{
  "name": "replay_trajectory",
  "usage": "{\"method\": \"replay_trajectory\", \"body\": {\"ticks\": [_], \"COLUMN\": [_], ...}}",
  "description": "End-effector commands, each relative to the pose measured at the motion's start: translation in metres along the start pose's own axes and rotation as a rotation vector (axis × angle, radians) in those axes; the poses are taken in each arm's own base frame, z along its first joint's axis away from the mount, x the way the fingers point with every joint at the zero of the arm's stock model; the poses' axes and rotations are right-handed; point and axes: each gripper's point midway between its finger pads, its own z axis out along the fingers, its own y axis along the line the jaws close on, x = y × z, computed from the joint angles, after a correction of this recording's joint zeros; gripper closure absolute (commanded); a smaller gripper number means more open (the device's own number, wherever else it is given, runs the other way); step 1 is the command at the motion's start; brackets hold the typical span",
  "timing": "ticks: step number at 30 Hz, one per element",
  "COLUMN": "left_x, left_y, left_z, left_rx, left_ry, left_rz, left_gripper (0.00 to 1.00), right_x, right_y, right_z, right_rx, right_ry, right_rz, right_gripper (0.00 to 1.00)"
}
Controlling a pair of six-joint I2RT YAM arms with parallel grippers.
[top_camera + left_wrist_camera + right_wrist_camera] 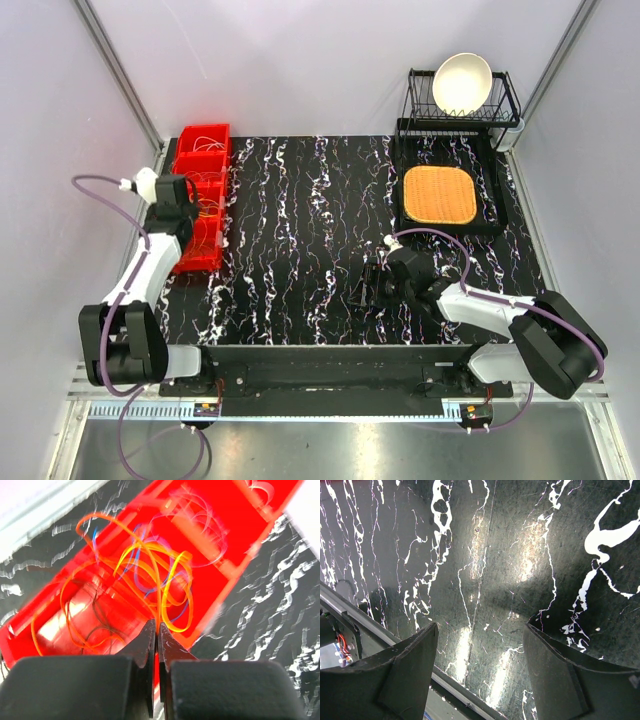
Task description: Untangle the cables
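The cables (145,555) are a loose tangle of orange and yellow loops with some blue and dark strands, lying in a red bin (235,540) at the table's left edge. In the top view the cables (207,215) show as thin strands inside the bin (205,132). My left gripper (158,626) hovers over the bin, shut on an orange cable (160,602) that runs up from between its tips; this view is blurred. In the top view the left gripper (192,218) is above the bin's near half. My right gripper (480,627) stands open and empty over bare marbled surface (510,555), right gripper (366,284) near the table's front middle.
A black dish rack (505,105) holding a white bowl (461,82) stands at the back right. In front of it an orange woven mat (439,194) lies on a black tray. The table's front metal edge (380,632) runs just below my right fingers.
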Motion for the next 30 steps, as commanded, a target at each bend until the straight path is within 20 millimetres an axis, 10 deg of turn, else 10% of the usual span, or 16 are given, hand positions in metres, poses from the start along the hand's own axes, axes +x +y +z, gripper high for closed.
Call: {"method": "replay_trajectory", "body": {"ticks": [1, 19, 30], "left_x": [0.003, 0.049, 0.055], "left_y": [-0.004, 0.053, 0.048], "left_z": [0.001, -0.032, -0.064], "left_rx": [0.068, -0.104, -0.117], "left_ry": [-0.069, -0.018, -0.016], "left_rz": [-0.107, -0.219, -0.200], "left_gripper": [1.00, 1.00, 1.00], "right_x": [-0.008, -0.007, -0.008], "right_y": [0.006, 0.005, 0.005], "right_z": [0.000, 0.001, 0.002], "right_rx": [-0.024, -0.020, -0.017], "right_ry": [-0.017, -0.014, -0.016], "right_rz": [-0.005, -0.001, 0.002], "right_gripper": [0.26, 0.26, 0.26]}}
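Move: The orange cable, already pinched in the left fingers, hangs down to the red box; the box's near compartment, where it is being laid, lies about 4 cm back from the left hand, 5 cm to its left and some 13 cm below. The yellow cable bunch is about 4 cm ahead, 3 cm left and 11 cm below, with the purple cable roughly 8 cm beyond it and 2 cm farther right. From the idle right hand, the near compartment is about 12 cm ahead and 39 cm left, roughly level. The orange cable is first lowered about 6 cm towards the near compartment as the left hand dips and eases back; then the hand lifts slightly and draws it back towards the box's near end, drifting right, some 8 cm back overall. The fingers stay shut on the cable while the wrist turns about 10 degrees, partly counter-clockwise, its left side dipping. ##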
